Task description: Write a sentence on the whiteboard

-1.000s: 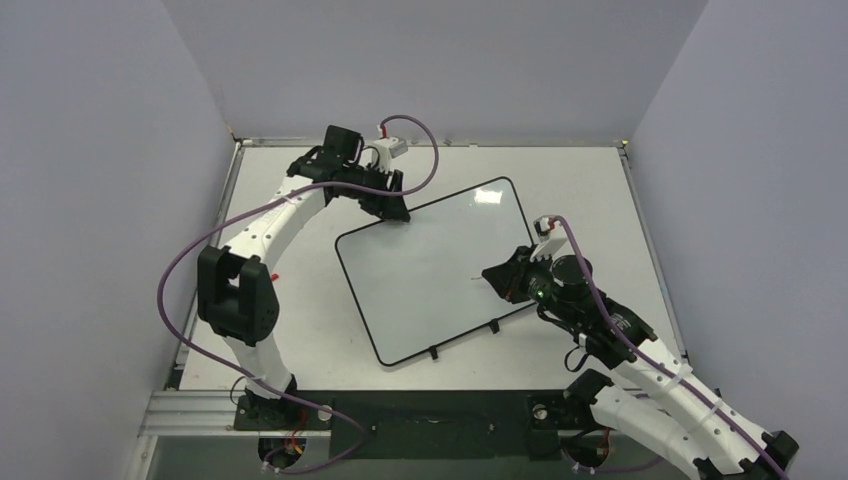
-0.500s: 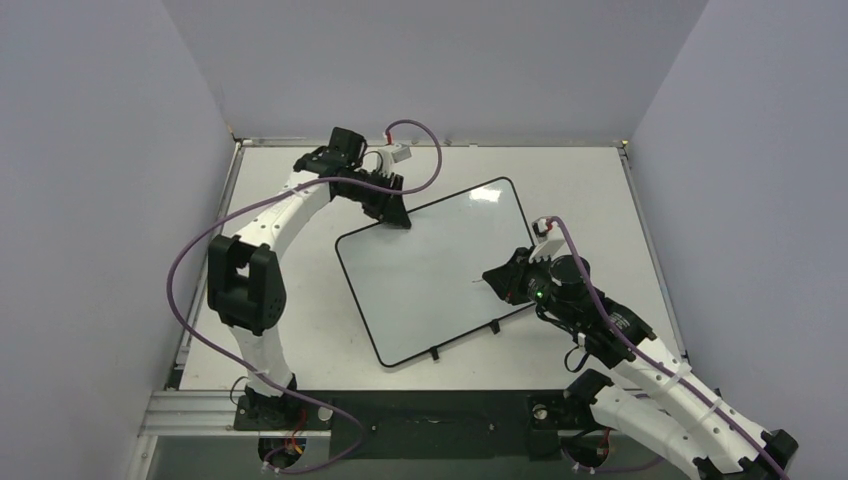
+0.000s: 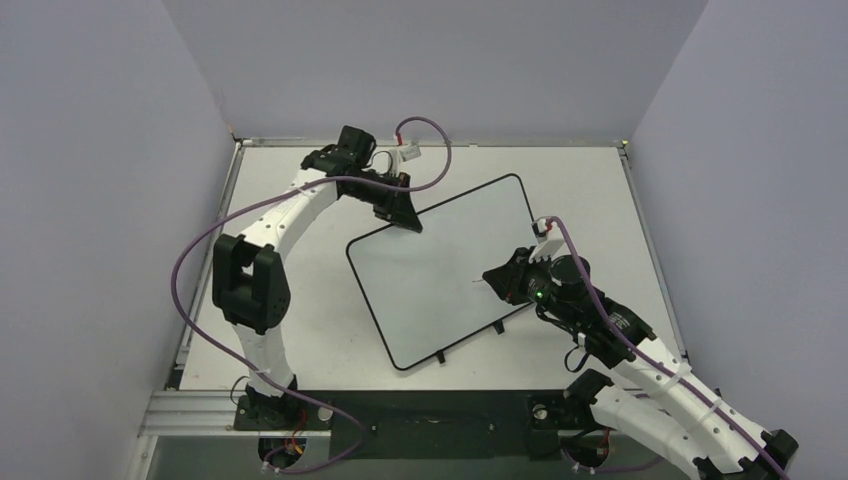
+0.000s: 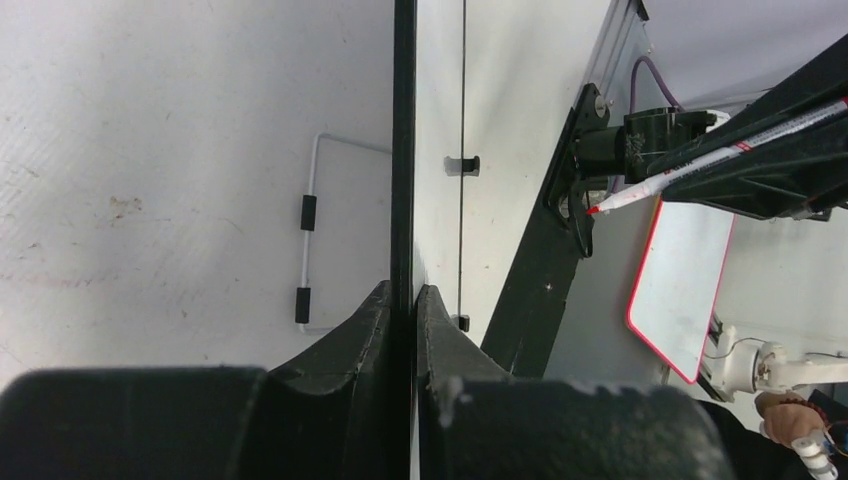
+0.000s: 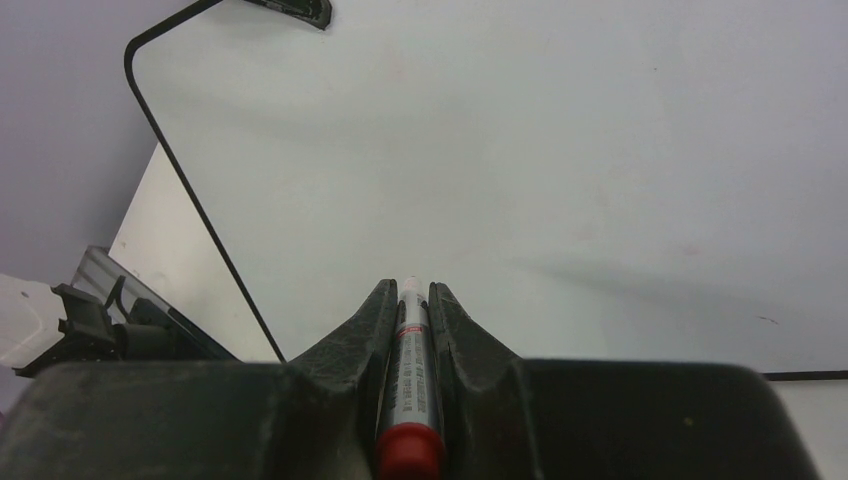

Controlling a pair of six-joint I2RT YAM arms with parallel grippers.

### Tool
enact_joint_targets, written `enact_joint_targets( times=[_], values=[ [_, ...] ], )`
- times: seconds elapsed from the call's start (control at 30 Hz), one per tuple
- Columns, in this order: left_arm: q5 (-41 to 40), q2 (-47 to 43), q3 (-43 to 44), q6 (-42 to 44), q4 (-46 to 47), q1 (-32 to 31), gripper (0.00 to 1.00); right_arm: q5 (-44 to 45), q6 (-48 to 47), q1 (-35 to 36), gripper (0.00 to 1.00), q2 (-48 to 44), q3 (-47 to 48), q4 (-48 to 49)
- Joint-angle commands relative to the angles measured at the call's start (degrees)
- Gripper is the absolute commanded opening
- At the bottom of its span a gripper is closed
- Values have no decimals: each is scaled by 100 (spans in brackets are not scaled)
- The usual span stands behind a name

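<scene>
The whiteboard point(image 3: 440, 265) lies slanted on the table, glossy white with a thin black rim and two small clips point(image 3: 468, 341) on its near edge. My left gripper point(image 3: 405, 220) is shut on the rim at the far edge, left of its middle. In the left wrist view the rim point(image 4: 403, 150) runs edge-on between the left gripper point(image 4: 403, 295) jaws. My right gripper point(image 3: 495, 280) is shut on a silver marker point(image 5: 410, 370) with a red end, near the board's right edge. The right gripper point(image 5: 410, 290) points the marker down at the board point(image 5: 500, 150). The sentence is not in view; the board's face looks blank.
The white table point(image 3: 600, 180) is boxed in by grey walls on three sides. Purple cables point(image 3: 425, 140) loop off both arms. A metal rail point(image 3: 200, 410) runs along the near edge. A red-rimmed white panel point(image 4: 680, 290) shows in the left wrist view.
My left gripper has shut on the board's far edge. The board has shifted and turned a little to the right with it. The right arm and marker have stayed put.
</scene>
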Motion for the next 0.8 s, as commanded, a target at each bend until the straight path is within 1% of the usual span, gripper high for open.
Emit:
enact_joint_targets(
  times=[0.0,0.17,0.27,0.4,0.5,0.63,0.7,0.73,0.77],
  values=[
    [-1197,-234,147,231,29,-410,0,57,-98,54,0,67,49,202],
    [-1946,-465,101,19,285,-688,0,-5,-145,57,0,251,155,311],
    [-2320,-714,-85,42,409,-824,0,-46,-237,63,0,288,166,381],
    [-2647,-1083,-474,39,767,-969,0,-164,-362,88,0,211,67,606],
    [-2818,-1208,-563,22,897,-1064,0,-226,-464,183,0,110,-179,1013],
    [-2995,-1365,-789,-27,1066,-1095,0,-112,-713,633,0,-31,-637,1799],
    [-3036,-1478,-938,-55,1237,-1097,0,181,-927,1033,0,-117,-910,2328],
    [-3050,-1533,-974,-68,1322,-1102,0,388,-1017,1292,0,-185,-1100,2779],
    [-3083,-1558,-1019,-78,1350,-1112,0,515,-1163,1417,0,-228,-1205,2921]
  ],
)
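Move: Pinching the whiteboard's top edge already, the left hand has the board's middle about 7 cm to its right, 5 cm back and 11 cm below; its upper left corner lies some 12 cm left, 5 cm back, level in height. For the right hand, which holds the uncapped marker, the board's middle is about 6 cm ahead, 8 cm left and 10 cm lower. The right foot clip is almost underneath, some 3 cm right and 19 cm down. Keeping its pinch on the top edge, the left hand draws the board up, back towards the robot and to the right, about 5 cm in all, rolling some 15 degrees to tip it more upright. The right hand first dips about 1 cm and comes up, then sweeps left and somewhat back across the board's front towards its left side, some 4 cm, swinging the marker counter-clockwise and tipping it up about 10 degrees. ##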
